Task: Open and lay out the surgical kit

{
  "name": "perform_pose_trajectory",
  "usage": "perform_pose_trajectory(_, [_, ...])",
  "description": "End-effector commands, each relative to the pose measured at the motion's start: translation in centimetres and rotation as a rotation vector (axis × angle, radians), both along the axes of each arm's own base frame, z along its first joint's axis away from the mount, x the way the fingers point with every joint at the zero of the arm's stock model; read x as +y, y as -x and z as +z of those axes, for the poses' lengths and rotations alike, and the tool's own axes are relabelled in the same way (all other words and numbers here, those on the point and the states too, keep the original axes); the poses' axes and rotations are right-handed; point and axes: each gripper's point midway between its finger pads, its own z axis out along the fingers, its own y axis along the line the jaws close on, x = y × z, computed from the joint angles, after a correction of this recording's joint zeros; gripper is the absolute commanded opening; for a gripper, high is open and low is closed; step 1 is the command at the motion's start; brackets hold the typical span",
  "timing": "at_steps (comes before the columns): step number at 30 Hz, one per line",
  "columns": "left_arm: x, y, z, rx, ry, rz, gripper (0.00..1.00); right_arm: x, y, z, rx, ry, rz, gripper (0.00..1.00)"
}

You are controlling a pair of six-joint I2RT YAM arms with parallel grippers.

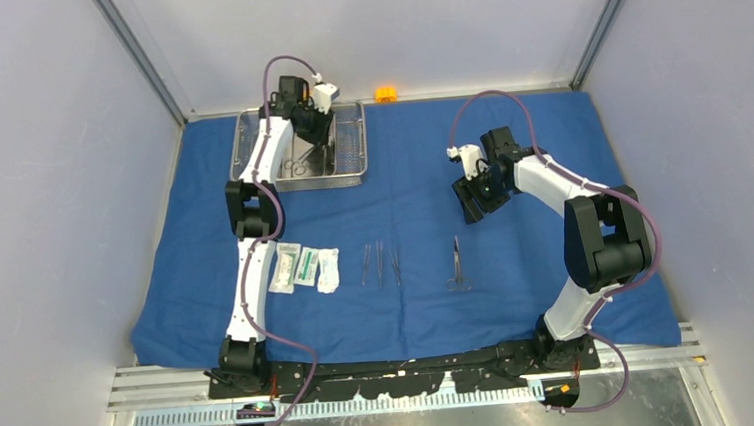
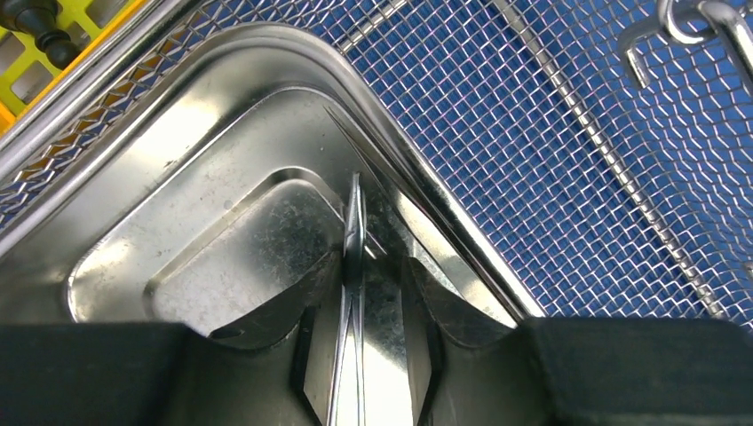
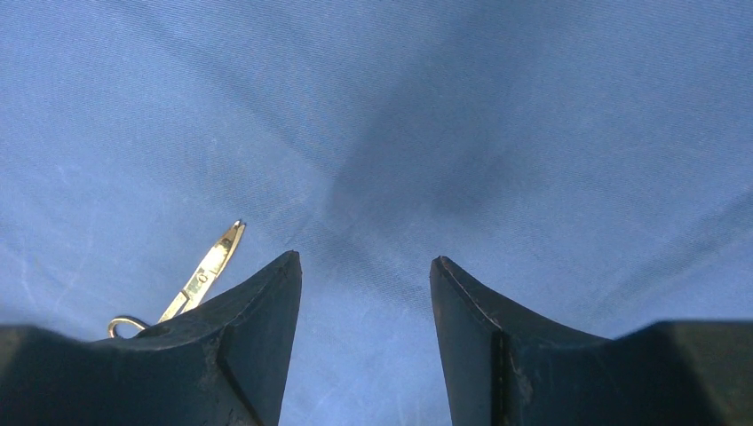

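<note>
The blue cloth wrap (image 1: pixel 510 164) lies spread flat. At its back left stands the steel mesh basket (image 1: pixel 351 125), mesh floor (image 2: pixel 533 133), with the solid steel tray (image 2: pixel 178 231) inside it. My left gripper (image 1: pixel 314 142) (image 2: pixel 371 257) reaches down into the tray, jaws narrowed around a thin steel instrument (image 2: pixel 355 217). Its left finger touches the instrument and its right finger stands a small gap away. My right gripper (image 1: pixel 473 198) (image 3: pixel 364 262) hovers open over bare cloth. Scissors (image 1: pixel 457 266) (image 3: pixel 210 269) lie near it. Three forceps (image 1: pixel 381 263) and three white-green packets (image 1: pixel 303 268) lie in a row at the front.
Ring handles of another instrument (image 2: pixel 701 22) rest inside the tray. A small orange block (image 1: pixel 386 94) sits behind the cloth by the back wall. Grey walls enclose the table on three sides.
</note>
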Motion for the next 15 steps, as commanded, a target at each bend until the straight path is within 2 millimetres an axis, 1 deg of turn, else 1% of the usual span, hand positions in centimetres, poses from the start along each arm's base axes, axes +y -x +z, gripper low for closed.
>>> perform_pose_trajectory(1, [0.8,3.6,-4.9,0.216,0.000,0.057,0.30,0.6,-1.1,1.2,-0.031,-0.024,0.009,0.60])
perform_pose_trajectory(4, [0.8,4.0,-5.4,0.239,0.000,0.066,0.23,0.7,-1.0,1.3,-0.030,-0.028,0.009,0.60])
perform_pose_trajectory(7, [1.3,3.8,-5.5,0.231,-0.024,0.083,0.14,0.8,-1.1,1.4,-0.032,-0.033,0.009,0.60])
perform_pose_trajectory(8, [1.5,3.5,-5.1,0.214,-0.034,0.088,0.08,0.8,-1.1,1.5,-0.032,-0.035,0.009,0.60])
perform_pose_trajectory(10, [1.8,3.0,-4.4,0.182,-0.051,0.091,0.00,0.9,-1.1,1.5,-0.032,-0.039,0.010,0.60])
perform_pose_trajectory(13, [2.0,2.1,-2.3,0.123,-0.058,0.100,0.00,1.1,-1.1,1.6,-0.031,-0.046,0.010,0.60])
perform_pose_trajectory(15, [2.0,1.3,-0.3,0.069,-0.054,0.107,0.00,1.2,-1.2,1.9,-0.034,-0.053,0.010,0.60])
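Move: The ringed scissors-like instrument already runs between the left hand's parted fingers. Its middle lies roughly 3 cm back and 3 cm left of that hand, about 1 cm lower. The pointed instrument along the tray's edge has its middle some 2 cm to the right and 1 cm back, also about 1 cm lower; the metal tray's middle is about 6 cm left, 1 cm back and 2 cm down. From the right hand the ringed instrument is some 26 cm ahead, 31 cm left and 4 cm down. Staying almost in place low over the metal tray, the left hand shuts its fingers from about a third open to nearly closed and pinches the ringed instrument by its slim blade end, just short of the tip. The wrist turns only slightly, some 3 degrees counter-clockwise, and the fingers still slant down, forward and to the right. ##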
